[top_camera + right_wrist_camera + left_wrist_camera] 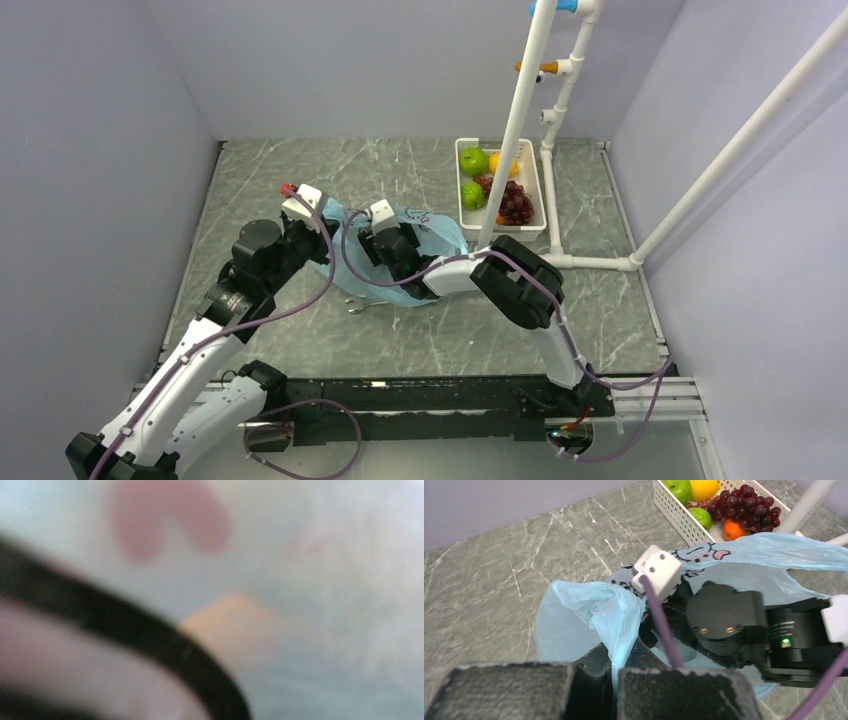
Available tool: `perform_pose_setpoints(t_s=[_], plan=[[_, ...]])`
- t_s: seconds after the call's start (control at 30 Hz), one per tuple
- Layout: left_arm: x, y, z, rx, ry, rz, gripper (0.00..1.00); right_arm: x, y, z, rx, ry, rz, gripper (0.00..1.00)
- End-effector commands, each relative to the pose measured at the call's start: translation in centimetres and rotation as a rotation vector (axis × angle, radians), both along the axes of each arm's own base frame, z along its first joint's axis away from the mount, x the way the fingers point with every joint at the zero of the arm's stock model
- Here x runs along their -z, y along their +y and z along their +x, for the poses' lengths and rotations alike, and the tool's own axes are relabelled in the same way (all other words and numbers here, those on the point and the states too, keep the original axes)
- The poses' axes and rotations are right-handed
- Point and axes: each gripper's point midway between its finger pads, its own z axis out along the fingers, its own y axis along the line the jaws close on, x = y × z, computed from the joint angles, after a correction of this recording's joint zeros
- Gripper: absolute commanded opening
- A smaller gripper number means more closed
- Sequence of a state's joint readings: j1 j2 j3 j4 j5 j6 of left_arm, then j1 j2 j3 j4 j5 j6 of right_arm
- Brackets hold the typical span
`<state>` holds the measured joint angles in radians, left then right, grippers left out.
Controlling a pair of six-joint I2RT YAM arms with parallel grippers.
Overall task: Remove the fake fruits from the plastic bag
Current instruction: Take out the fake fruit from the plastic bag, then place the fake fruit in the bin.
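The light blue plastic bag with its pink-and-white cartoon print lies crumpled mid-table. My left gripper is at the bag's left edge. In the left wrist view its fingers are shut on a fold of the bag. My right arm's wrist reaches into the bag's mouth, and it also shows in the left wrist view. Its fingertips are hidden inside the bag. The right wrist view is blurred: blue film, a pink print, and an orange-tan blob that may be a fruit.
A white basket at the back right holds green apples, a yellow fruit, an orange and dark grapes. A white pipe frame stands beside the basket and runs along the right side. Grey walls enclose the table.
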<state>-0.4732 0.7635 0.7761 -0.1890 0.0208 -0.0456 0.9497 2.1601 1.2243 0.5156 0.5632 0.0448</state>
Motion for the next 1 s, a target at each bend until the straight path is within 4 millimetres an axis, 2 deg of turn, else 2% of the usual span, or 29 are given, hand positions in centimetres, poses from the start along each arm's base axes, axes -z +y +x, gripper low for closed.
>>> perform_pose_setpoints(t_s=[0.0, 0.1, 0.2, 0.3, 0.47, 0.67, 0.77, 0.87, 0.97], plan=[[-1.7, 0.0, 0.3, -0.009, -0.047, -0.017, 0.00, -7.8, 0.9, -0.5, -0.069, -0.088, 0.180, 0.36], [-1.7, -0.1, 0.3, -0.010, -0.040, -0.014, 0.00, -9.3, 1.0, -2.1, -0.139, -0.066, 0.217, 0.27], [-1.1, 0.9, 1.1, -0.079, -0.007, 0.007, 0.00, -10.6, 0.6, -3.7, -0.191, -0.047, 0.256, 0.19], [-0.6, 1.8, 1.7, -0.149, 0.039, 0.029, 0.00, -12.6, 0.0, -5.5, -0.233, -0.031, 0.313, 0.08], [-0.5, 2.0, 1.6, -0.161, 0.043, 0.024, 0.00, -15.2, -1.1, -8.4, -0.310, -0.008, 0.385, 0.03], [-1.0, 2.6, 1.5, -0.188, 0.026, 0.021, 0.00, -19.2, -3.8, -10.0, -0.313, -0.053, 0.426, 0.00], [-0.9, 2.8, 1.6, -0.201, 0.030, 0.025, 0.00, -21.3, -6.3, -10.4, -0.265, -0.103, 0.450, 0.00], [-1.0, 2.9, 1.5, -0.208, 0.038, 0.025, 0.00, -24.2, -11.1, -10.4, -0.140, -0.181, 0.539, 0.00], [-1.0, 3.0, 1.6, -0.213, 0.032, 0.020, 0.00, -24.8, -16.6, -9.9, 0.023, -0.223, 0.578, 0.00]])
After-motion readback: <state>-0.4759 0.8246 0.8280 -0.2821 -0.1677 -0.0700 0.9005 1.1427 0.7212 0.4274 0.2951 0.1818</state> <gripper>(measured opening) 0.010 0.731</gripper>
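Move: The peach is already in the right fingers, inside the bag; the white basket it is meant for lies about 24 cm to the right and 6 cm ahead, roughly level. The green lime in it is some 18 cm right and 5 ahead; the white pipe's foot is 20 cm right and 8 back. From the left hand, still pinching the bag's rim, the basket is about 34 cm right, 17 ahead and 23 below. Right hand lifts the held peach about 23 cm up, back and finally right, out of the left-held bag. ##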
